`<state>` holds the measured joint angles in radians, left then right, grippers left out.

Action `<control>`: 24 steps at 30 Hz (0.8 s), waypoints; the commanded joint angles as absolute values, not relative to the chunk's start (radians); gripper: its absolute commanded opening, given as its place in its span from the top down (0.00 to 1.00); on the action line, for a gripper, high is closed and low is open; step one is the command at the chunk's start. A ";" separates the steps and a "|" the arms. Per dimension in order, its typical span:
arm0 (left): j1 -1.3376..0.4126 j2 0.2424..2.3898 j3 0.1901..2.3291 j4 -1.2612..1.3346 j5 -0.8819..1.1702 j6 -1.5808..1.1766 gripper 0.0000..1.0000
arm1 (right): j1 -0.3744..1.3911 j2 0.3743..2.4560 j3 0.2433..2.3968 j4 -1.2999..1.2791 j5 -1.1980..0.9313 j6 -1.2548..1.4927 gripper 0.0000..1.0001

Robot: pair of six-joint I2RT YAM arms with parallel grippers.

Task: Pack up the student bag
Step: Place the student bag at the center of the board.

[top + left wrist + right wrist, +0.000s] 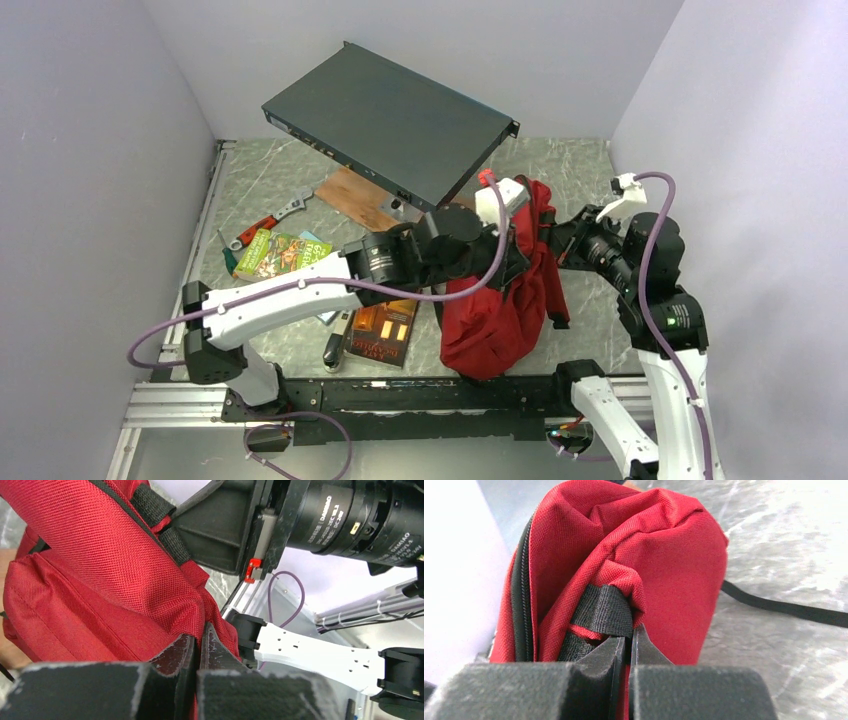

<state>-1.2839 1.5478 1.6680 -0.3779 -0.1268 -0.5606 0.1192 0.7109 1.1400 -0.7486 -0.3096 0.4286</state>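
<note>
The student bag [497,305] is a red fabric backpack, held up in a slumped heap at the near middle of the table. My left gripper [520,232] reaches in from the left at the bag's top. In the left wrist view its jaws [200,641] are shut on a fold of the red fabric [100,580]. My right gripper [558,240] comes from the right at the same height. Its jaws [629,644] are shut on red cloth just under a black webbing loop [603,611], beside the bag's black zipper [521,595].
A flat dark grey metal box [390,125] leans tilted at the back over a brown board [352,196]. A green book [280,252], a dark book [382,330], a red-handled tool [265,226] and a black pen-like item [335,350] lie left of the bag. Walls enclose three sides.
</note>
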 commanded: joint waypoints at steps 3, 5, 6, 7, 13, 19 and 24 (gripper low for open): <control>-1.279 1.741 2.032 -0.608 0.007 -0.259 1.00 | 0.120 0.629 1.179 -0.795 -0.017 0.401 1.00; -1.261 1.821 2.157 -0.664 -0.048 -0.175 1.00 | 0.120 0.527 1.101 -0.749 0.055 0.453 1.00; -1.249 1.858 2.208 -0.680 -0.062 -0.143 1.00 | 0.120 0.486 1.059 -0.740 0.076 0.489 1.00; -1.231 1.892 2.254 -0.684 -0.047 -0.107 1.00 | 0.119 0.444 1.020 -0.737 0.086 0.527 1.00; -1.195 1.979 2.264 -0.622 0.003 0.101 1.00 | 0.120 0.268 0.829 -0.830 0.097 0.715 1.00; -1.207 1.885 1.962 -0.563 0.134 0.018 1.00 | 0.119 0.233 0.919 -1.046 0.302 0.727 0.55; -1.241 1.829 1.755 -0.548 0.048 -0.023 1.00 | 0.120 0.255 1.073 -1.119 0.411 0.654 0.41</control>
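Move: Both hands still pinch the student bag, which hangs between them. The patch of open board beneath lies from the left hand about 6 cm ahead, 4 cm right and 33 cm below; from the right hand, some 2 cm back, 5 cm left and 30 cm below. Counted from the left hand, the dark novel lies about 21 cm left and 3 cm ahead, and the wooden plank's middle roughly 26 cm ahead and 16 cm left. The left fingers keep their pinch on the red cloth and lower the bag about 13 cm towards the board, after first swinging it some 5 cm right and forward, while the hand rolls its tips downward. The right hand draws its webbing right, back and down, turning clockwise some 35 degrees, then opens past half, lets go and backs off with a slight rise, about 10 cm right in all. ##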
